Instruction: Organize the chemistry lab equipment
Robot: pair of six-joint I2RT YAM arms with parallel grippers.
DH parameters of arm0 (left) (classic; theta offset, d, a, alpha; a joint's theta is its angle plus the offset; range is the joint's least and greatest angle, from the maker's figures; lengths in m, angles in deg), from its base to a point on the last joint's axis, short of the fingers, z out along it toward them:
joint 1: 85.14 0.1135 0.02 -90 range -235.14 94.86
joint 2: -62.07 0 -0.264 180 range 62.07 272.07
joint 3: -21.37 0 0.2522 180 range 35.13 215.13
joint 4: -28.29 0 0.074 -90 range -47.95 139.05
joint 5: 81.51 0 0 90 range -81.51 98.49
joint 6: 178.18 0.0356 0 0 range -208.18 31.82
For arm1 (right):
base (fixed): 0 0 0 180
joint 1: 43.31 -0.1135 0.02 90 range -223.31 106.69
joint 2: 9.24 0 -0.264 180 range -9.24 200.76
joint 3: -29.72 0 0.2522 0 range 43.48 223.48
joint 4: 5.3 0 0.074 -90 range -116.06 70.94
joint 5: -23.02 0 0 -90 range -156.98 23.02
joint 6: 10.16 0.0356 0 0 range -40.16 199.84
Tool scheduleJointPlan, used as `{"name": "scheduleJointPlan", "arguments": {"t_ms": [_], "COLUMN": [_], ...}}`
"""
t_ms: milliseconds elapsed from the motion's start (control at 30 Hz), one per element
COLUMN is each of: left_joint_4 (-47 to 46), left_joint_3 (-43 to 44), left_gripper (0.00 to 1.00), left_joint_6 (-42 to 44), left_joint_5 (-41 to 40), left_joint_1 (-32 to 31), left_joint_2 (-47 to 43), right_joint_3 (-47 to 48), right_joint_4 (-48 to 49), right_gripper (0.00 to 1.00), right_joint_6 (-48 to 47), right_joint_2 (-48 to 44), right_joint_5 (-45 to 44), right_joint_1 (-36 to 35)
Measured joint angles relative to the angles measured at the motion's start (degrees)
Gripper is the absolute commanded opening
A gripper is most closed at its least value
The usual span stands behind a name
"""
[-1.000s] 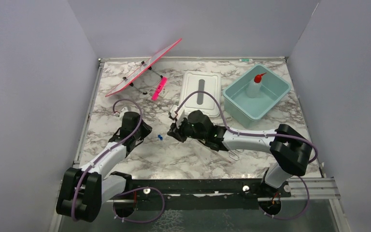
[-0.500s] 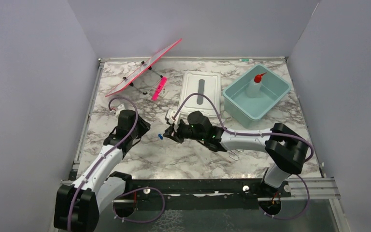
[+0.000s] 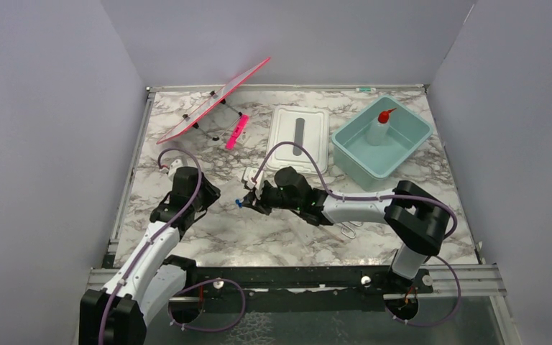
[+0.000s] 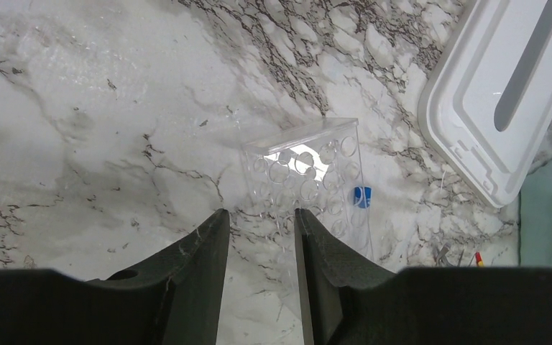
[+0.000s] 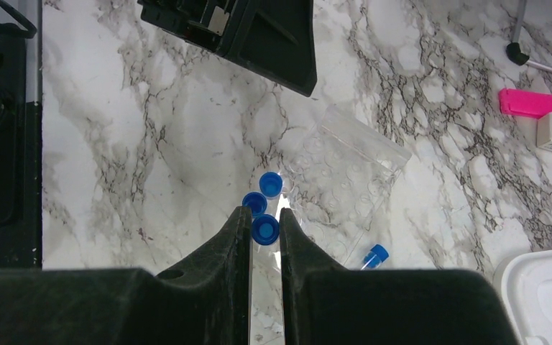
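My right gripper (image 5: 265, 215) is shut on a clear blue-capped tube (image 5: 265, 229), held upright over a clear plastic rack (image 5: 348, 180). Two more blue-capped tubes (image 5: 254, 203) stand at the rack's near edge, and another tube (image 5: 374, 256) lies to the right. My left gripper (image 4: 262, 215) is open with nothing gripped, just short of the rack (image 4: 305, 176). In the top view, the left gripper (image 3: 207, 195) and right gripper (image 3: 249, 200) face each other across a blue cap (image 3: 238, 203). The white squeeze bottle (image 3: 379, 128) stands in the teal tub (image 3: 410, 152). A wire clamp (image 3: 348, 231) lies beside the right forearm.
A white rectangular lid (image 3: 299, 138) lies left of the tub. A pink tilted board on a wire stand (image 3: 214, 100) and a pink strip (image 3: 236, 131) sit at the back left. Grey walls enclose the table on three sides.
My left gripper has opened and risen a little. My right gripper has moved left with its tube toward the other blue caps.
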Motion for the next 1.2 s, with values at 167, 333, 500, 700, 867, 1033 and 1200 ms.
{"name": "scheduleJointPlan", "arguments": {"t_ms": [167, 333, 500, 700, 867, 1033, 1200], "left_joint_4": [0.85, 1.22, 1.27, 1.27, 1.33, 1.42, 1.55], "left_joint_3": [0.04, 0.85, 0.87, 0.87, 1.27, 2.27, 2.75], "left_gripper": [0.41, 0.41, 0.41, 0.41, 0.41, 0.41, 0.45], "left_joint_6": [0.42, 0.94, 1.07, 1.55, 1.95, 2.25, 2.78], "left_joint_5": [-0.66, -0.87, -1.14, -1.46, -1.81, -1.97, -2.14], "left_joint_1": [0.00, 0.00, 0.00, 0.00, 0.00, 0.00, 0.00], "left_joint_2": [-0.90, -1.05, -1.11, -1.09, -1.09, -1.09, -1.20], "right_joint_3": [0.79, 1.11, 2.36, 3.76, 3.76, 3.76, 3.87], "right_joint_4": [-0.70, -3.13, -5.29, -6.67, -7.58, -8.94, -10.93], "right_gripper": [0.18, 0.20, 0.25, 0.38, 0.47, 0.54, 0.54], "right_joint_6": [-1.07, -2.10, -2.12, -1.99, -1.46, -0.09, 2.10], "right_joint_2": [0.96, 1.16, 1.25, 2.93, 2.95, 2.03, -2.49], "right_joint_5": [-0.04, -0.04, 0.09, 0.17, 0.15, 0.00, -2.36], "right_joint_1": [0.00, 0.00, 0.00, 0.00, 0.00, 0.00, 0.00]}}
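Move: The right hand holds a blue-capped test tube upright over the clear rack, whose middle is about 3 cm ahead, 1 cm left and 8 cm below. One standing tube is 1 cm back and 2 cm left, another level and 3 cm left, their middles some 7 cm down; a loose capped tube lies 6 cm ahead, 3 cm right and 10 cm below. From the left hand, the rack's middle is level, about 6 cm right and 5 cm down. The right hand sinks about 2.5 cm, nearly straight down into the clear rack beside the two standing tubes, its fingers tipping slightly further downward; on the way they begin to open, let go of the blue cap and spread wide to either side of it. It then turns back and rises some 3 cm off the released tube, drawing slightly right, while the empty left hand, fingers unchanged, lifts about 2 cm off to the rack's left. ##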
